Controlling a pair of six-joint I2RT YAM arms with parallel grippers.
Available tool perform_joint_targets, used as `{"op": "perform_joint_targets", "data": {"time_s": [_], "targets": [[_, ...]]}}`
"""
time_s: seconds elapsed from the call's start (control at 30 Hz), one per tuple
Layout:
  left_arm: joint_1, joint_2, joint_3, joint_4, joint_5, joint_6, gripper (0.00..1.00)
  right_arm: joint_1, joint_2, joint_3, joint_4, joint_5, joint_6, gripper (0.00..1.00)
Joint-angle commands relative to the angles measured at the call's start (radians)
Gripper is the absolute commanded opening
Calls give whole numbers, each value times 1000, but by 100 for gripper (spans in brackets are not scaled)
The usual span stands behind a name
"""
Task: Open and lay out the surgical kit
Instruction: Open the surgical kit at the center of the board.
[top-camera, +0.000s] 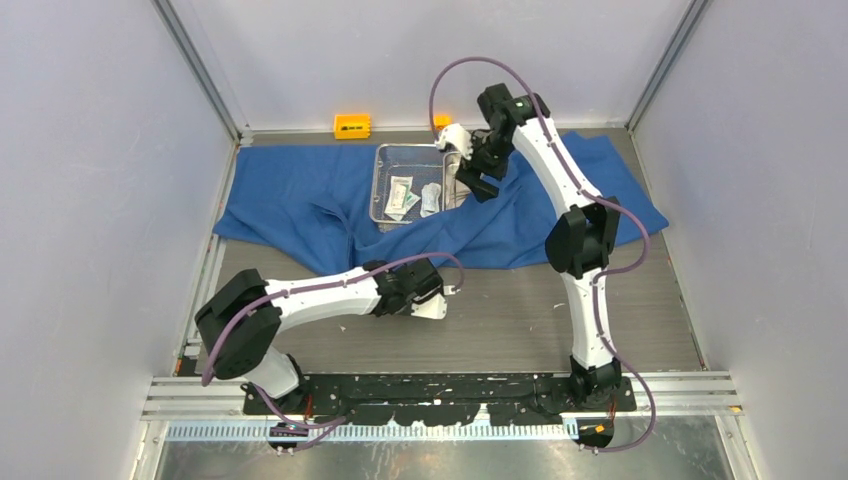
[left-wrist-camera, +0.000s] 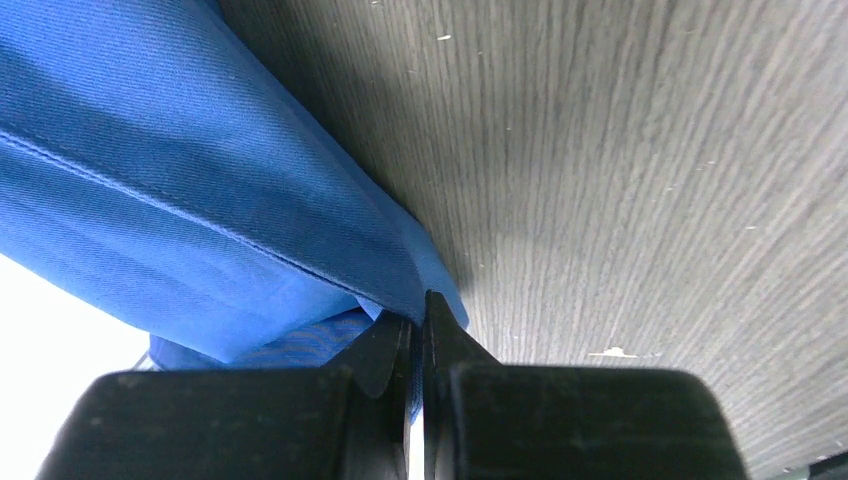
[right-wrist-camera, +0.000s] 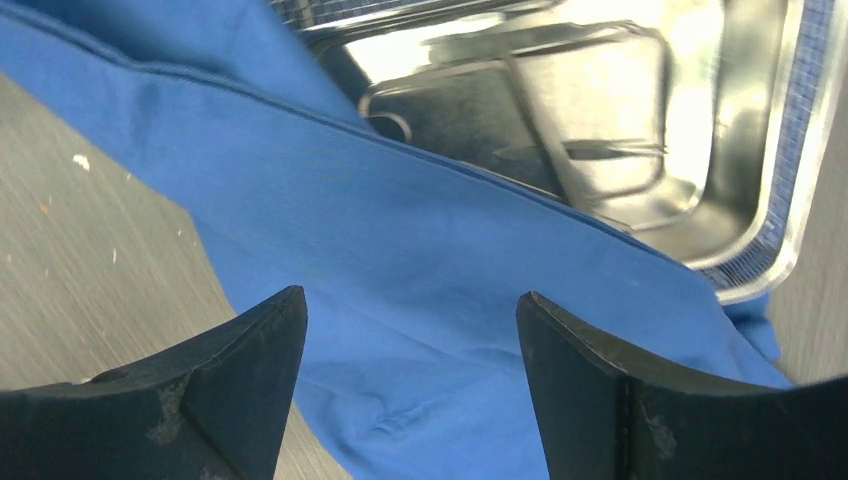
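The surgical kit's blue cloth wrap (top-camera: 300, 200) lies opened across the back of the table. On it stands the steel mesh tray (top-camera: 378, 185), with small white-green packets (top-camera: 402, 196) inside. The right wrist view shows a smaller shiny steel pan (right-wrist-camera: 560, 130) inside the mesh tray (right-wrist-camera: 800, 150), partly covered by a fold of the cloth (right-wrist-camera: 450, 290). My right gripper (top-camera: 472, 180) (right-wrist-camera: 410, 310) hangs open just above that fold at the tray's right side. My left gripper (top-camera: 440, 300) (left-wrist-camera: 418, 320) sits low near the table's middle, shut on a corner of the cloth (left-wrist-camera: 200, 200).
An orange block (top-camera: 352, 125) and a second small one (top-camera: 441, 121) sit at the back edge. Grey walls close in left, right and behind. Bare wood-grain table (top-camera: 520, 310) lies between the cloth and the arm bases.
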Motion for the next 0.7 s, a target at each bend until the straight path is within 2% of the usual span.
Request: {"op": "perform_joint_targets", "data": {"time_s": [0.0,0.67], "targets": [[7,-38,-33,66,-82,30,0,47,29,33,-115,3,-187,81],[8,48,-74,168,-176,57,0,107,220,176,-184,173,-464,79]]}}
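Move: The right hand hangs open over the front of the tray. The folded edge of the blue cloth, where it crosses the tray, lies about 12 cm below, 2 cm ahead and 3 cm to the left. The instrument pan's middle is some 6 cm ahead, 2 cm left and 13 cm down; the white gauze packet is 8 cm left, 2 cm ahead and equally low. From the left hand, already pinching a cloth corner, that edge lies roughly 20 cm ahead, 15 cm right and slightly lower. Downwards, about 6.5 cm, the open right hand sinks towards the cloth's folded edge beside the instrument pan, swinging back some 2 cm and then forward again while easing slightly left. Its wrist turns counter-clockwise some 25 degrees and brings the fingers nearer upright. The left hand keeps its pinch on the cloth corner and creeps about 2 cm forward, fingers tipping a little outward. ##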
